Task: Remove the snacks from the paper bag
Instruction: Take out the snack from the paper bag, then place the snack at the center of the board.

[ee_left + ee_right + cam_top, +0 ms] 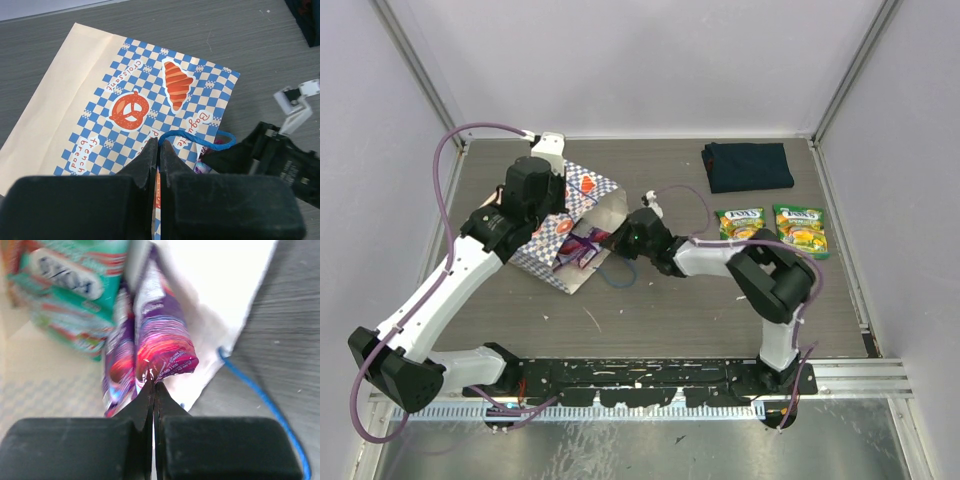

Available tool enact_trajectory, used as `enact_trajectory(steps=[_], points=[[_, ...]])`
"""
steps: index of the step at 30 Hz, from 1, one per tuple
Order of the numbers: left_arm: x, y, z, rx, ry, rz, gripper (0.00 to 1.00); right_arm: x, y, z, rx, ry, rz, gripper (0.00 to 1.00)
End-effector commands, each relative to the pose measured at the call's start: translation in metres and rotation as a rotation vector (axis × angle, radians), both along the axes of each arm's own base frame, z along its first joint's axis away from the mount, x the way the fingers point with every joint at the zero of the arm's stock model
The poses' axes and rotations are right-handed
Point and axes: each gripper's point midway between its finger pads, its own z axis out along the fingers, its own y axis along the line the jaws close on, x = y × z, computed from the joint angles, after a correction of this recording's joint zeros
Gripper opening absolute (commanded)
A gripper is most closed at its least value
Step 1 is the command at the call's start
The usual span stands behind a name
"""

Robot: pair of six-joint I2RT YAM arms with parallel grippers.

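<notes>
The paper bag (588,186) lies on its side left of centre, its mouth facing right. My left gripper (159,145) is shut on one of the bag's blue cord handles, with the cord pinched between the jaws. My right gripper (153,383) is at the mouth and shut on the crimped edge of a purple snack packet (162,340). A second purple packet (117,360) hangs beside it, and teal packets (75,280) lie deeper inside. Two green packets (740,222) (800,230) lie flat on the table to the right.
A dark navy folded cloth (748,166) sits at the back right. A blue cord handle (615,275) loops out onto the table in front of the bag's mouth. White walls close in the table on three sides.
</notes>
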Motion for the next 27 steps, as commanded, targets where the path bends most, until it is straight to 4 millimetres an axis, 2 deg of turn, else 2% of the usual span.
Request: enact_trajectory(steps=[1, 3, 6, 12, 14, 17, 21, 24, 27], points=[[0.012, 0.011, 0.025, -0.026, -0.099, 0.059, 0.0, -0.026, -0.008, 0.074, -0.064, -0.183, 0.262, 0.01], [0.016, 0.013, 0.022, -0.023, -0.1, 0.073, 0.0, -0.038, -0.032, 0.081, -0.088, -0.221, 0.298, 0.01], [0.019, 0.015, 0.018, -0.012, -0.095, 0.09, 0.0, -0.051, -0.076, 0.069, -0.094, -0.233, 0.293, 0.01], [0.02, 0.016, 0.012, -0.009, -0.089, 0.095, 0.0, -0.068, -0.173, 0.011, -0.25, -0.16, 0.118, 0.01], [0.019, 0.017, 0.012, -0.009, -0.09, 0.097, 0.0, -0.076, -0.191, 0.002, -0.295, -0.143, 0.077, 0.01], [0.017, 0.02, 0.011, -0.009, -0.092, 0.102, 0.0, -0.085, -0.212, -0.002, -0.363, -0.141, 0.034, 0.01], [0.017, 0.022, 0.012, -0.008, -0.095, 0.107, 0.0, -0.086, -0.231, 0.01, -0.445, -0.195, 0.0, 0.01], [0.017, 0.023, 0.013, -0.01, -0.097, 0.11, 0.0, -0.074, -0.234, 0.048, -0.451, -0.254, -0.043, 0.01], [0.016, 0.024, 0.015, -0.014, -0.102, 0.109, 0.0, -0.059, -0.223, 0.094, -0.388, -0.263, -0.086, 0.01]])
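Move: Some 22 cm to the right of the right hand, 9 cm back and 6 cm below lies the bare table its held purple pack goes over. The nearer yellow pack is about 36 cm right and 5 cm ahead, its twin about 51 cm right and 5 cm ahead. The second purple pack sits in the bag about 8 cm left and 2 cm back. From the left hand, the held pack is some 5 cm right, 3 cm back and 25 cm below. Drawing the pinched purple pack out through the bag's mouth, the right hand first lifts about 8 cm while easing back and right, then sweeps quickly right and back over bare table, about 23 cm rightward in all, dipping low before rising again slightly. Its left side rolls down some 25 degrees, fingers staying shut. The left hand keeps the blue handle pinched, drifting slightly left and down. ##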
